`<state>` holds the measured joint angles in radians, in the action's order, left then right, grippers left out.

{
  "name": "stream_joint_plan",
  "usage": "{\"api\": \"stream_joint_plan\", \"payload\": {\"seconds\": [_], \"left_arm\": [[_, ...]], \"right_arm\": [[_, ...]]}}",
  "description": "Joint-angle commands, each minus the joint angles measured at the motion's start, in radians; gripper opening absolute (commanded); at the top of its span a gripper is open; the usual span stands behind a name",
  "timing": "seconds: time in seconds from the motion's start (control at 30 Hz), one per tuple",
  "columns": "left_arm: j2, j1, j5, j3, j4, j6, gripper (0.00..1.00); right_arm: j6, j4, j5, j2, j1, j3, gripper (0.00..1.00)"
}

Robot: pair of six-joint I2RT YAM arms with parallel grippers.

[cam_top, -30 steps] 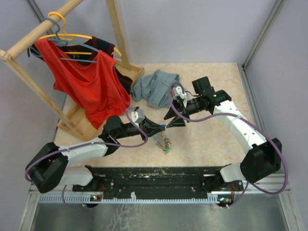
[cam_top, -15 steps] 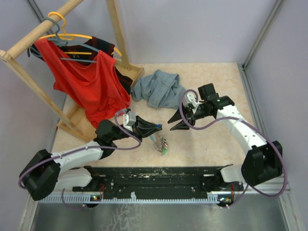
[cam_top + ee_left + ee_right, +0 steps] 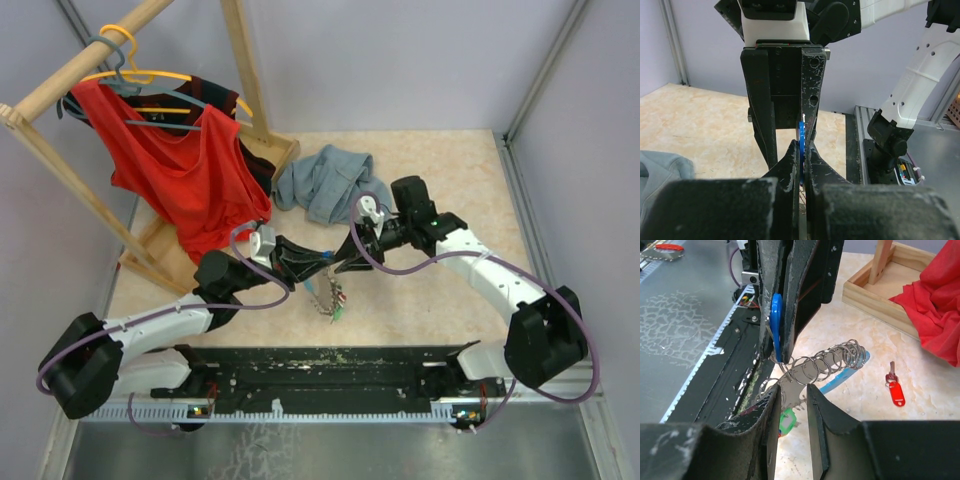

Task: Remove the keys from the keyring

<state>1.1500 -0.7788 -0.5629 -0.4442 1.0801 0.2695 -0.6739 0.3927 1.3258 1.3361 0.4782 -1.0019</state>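
My left gripper (image 3: 322, 262) (image 3: 802, 147) is shut on the flat blue plastic head of a key (image 3: 801, 137) (image 3: 776, 325) and holds it above the table. From that head hangs the keyring's chain of silvery rings (image 3: 825, 362), with its light blue strip (image 3: 847, 374) behind. More keys (image 3: 332, 298) dangle below, one with a green head (image 3: 788, 420). My right gripper (image 3: 345, 262) (image 3: 792, 400) faces the left one tip to tip. Its jaws stand apart on either side of a metal key blade under the rings. A red key (image 3: 895, 387) lies loose on the table.
A grey-blue cloth garment (image 3: 325, 180) lies behind the grippers. A wooden rack with a red top (image 3: 190, 180) on hangers stands at the back left, its base frame (image 3: 880, 290) close by. The black rail (image 3: 330, 365) runs along the near edge.
My right gripper has swung left, up to the left gripper's tips, and its jaws have narrowed. The left gripper has kept its hold and the bunch hangs slightly higher.
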Motion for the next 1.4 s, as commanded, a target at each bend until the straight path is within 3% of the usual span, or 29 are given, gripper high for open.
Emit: {"api": "stream_joint_plan", "payload": {"seconds": [0.0,0.53,0.7,0.97,1.2,1.37], "left_arm": [[-0.003,0.002,0.033,-0.027,0.086,0.025,0.00],[-0.008,-0.010,0.064,-0.033,0.082,0.019,0.00],[-0.016,-0.015,0.074,-0.036,0.056,0.005,0.00],[-0.014,-0.040,0.102,-0.060,0.002,-0.020,0.00],[0.016,-0.050,-0.011,-0.056,0.076,-0.067,0.00],[-0.019,-0.048,-0.028,-0.042,0.039,-0.142,0.00]], "right_arm": [[0.060,-0.092,0.032,-0.001,0.024,-0.008,0.27],[0.103,-0.124,-0.005,0.006,0.043,-0.009,0.19],[0.091,-0.108,0.001,0.005,0.043,-0.019,0.00],[0.065,-0.067,-0.016,0.005,0.043,-0.039,0.00],[0.106,-0.057,-0.025,0.016,0.043,-0.057,0.00],[0.098,0.007,-0.021,0.033,0.043,-0.095,0.00]]}}
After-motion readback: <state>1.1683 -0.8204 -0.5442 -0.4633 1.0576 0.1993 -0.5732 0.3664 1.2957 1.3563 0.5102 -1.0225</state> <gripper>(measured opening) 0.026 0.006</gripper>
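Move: The small wire ring at the blue key tag is about 2 cm left of the right hand and 1 cm above it, and for the left hand some 2 cm to its right and 2 cm below. The left fingers already hold the blue tag, about 3 cm left, 1 cm back and 3 cm above the right hand. Below the right hand hang the light-blue band, roughly 5 cm left, 1 cm forward and 8 cm down, and the green tag, 1 cm left, 1 cm back and 10 cm down. The right fingertips pinch the wire ring beside the blue tag, sliding about 1 cm left and slightly up onto it before shutting from roughly a quarter open; the hand then settles slightly down. Keeping its grip on the tag, the left hand then shifts about 1 cm to the right and 1 cm back, its fingers turning only a few degrees. ##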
